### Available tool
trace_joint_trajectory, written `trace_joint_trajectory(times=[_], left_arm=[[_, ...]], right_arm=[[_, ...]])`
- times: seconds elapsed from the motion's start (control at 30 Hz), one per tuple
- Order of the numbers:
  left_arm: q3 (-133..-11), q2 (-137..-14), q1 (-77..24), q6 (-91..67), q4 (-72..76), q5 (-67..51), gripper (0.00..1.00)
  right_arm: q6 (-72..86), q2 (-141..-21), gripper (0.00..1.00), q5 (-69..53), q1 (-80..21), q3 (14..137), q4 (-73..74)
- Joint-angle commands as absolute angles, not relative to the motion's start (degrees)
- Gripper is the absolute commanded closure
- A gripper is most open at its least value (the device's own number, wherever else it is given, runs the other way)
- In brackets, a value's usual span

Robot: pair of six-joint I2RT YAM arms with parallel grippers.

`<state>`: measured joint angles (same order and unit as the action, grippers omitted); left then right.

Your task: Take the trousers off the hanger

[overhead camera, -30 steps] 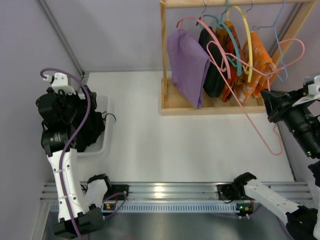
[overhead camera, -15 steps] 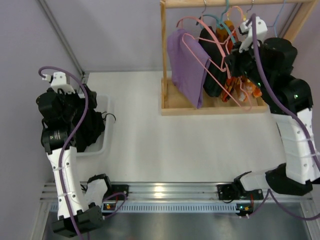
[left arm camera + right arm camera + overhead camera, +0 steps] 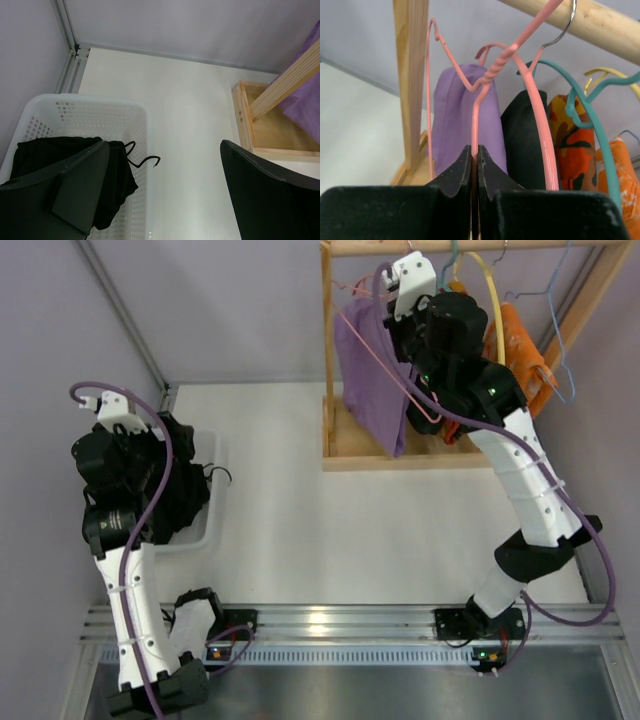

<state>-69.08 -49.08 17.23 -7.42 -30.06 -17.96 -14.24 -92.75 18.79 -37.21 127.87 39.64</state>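
My right gripper (image 3: 474, 150) is shut on the wire of a bare pink hanger (image 3: 475, 115). It holds the hanger up by the left end of the wooden rail (image 3: 590, 20), in front of a purple garment (image 3: 462, 115). From above, the right gripper (image 3: 402, 335) sits against the rack and the pink hanger (image 3: 385, 365) slants across the purple garment (image 3: 370, 380). Black trousers (image 3: 117, 180) lie bunched in a white basket (image 3: 100, 102), with a black hook (image 3: 147, 160) sticking out beside them. My left gripper (image 3: 164, 145) hangs open over the basket's right rim, holding nothing.
The wooden rack (image 3: 328, 360) stands at the back with a black garment (image 3: 525, 140), orange garments (image 3: 520, 350), a teal hanger (image 3: 580, 110) and a yellow hanger (image 3: 493, 300). The basket (image 3: 205, 530) sits at the left by the wall.
My right arm has swung from the far right up to the left end of the rack, carrying the pink hanger with it. The left arm has barely moved.
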Motion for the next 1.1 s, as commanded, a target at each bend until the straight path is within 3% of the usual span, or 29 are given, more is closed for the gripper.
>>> trace_joint_trajectory(times=[0.0, 0.33, 1.07], left_arm=[[-67.77, -46.76, 17.23, -8.26, -28.74, -17.32, 0.01], [-65.83, -45.44, 17.23, -8.7, -28.83, -16.96, 0.01], [-62.4, -41.4, 17.23, -7.21, -28.83, -15.56, 0.01]], right_arm=[[-18.45, -97.11, 1.0, 28.2, -37.79, 132.97, 30.42], [-20.74, -100.98, 1.0, 21.71, -38.67, 133.06, 18.9], [-20.66, -113.82, 1.0, 18.01, -37.09, 136.94, 20.39]])
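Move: The empty pink hanger is still pinched in my right hand. The free left end of the rail, where its hook goes, lies about 12 cm ahead, 7 cm left and 13 cm above that hand. The left post stands some 13 cm ahead and 10 cm left. The purple trousers hang about 14 cm ahead, 3 cm left and 10 cm lower. From my left hand the rail spot is roughly 22 cm ahead, 26 cm right and 25 cm up. I carry the hanger forward and left with my right hand, about 11 cm out and 8 cm across, in close beside the left post. On the way I lift it some 3 cm with the fingers tipping up about 10 degrees, then sink about 8 cm to bring its hook down onto the rail, keeping my grip. My open left hand eases back and down 2 cm or so each. ##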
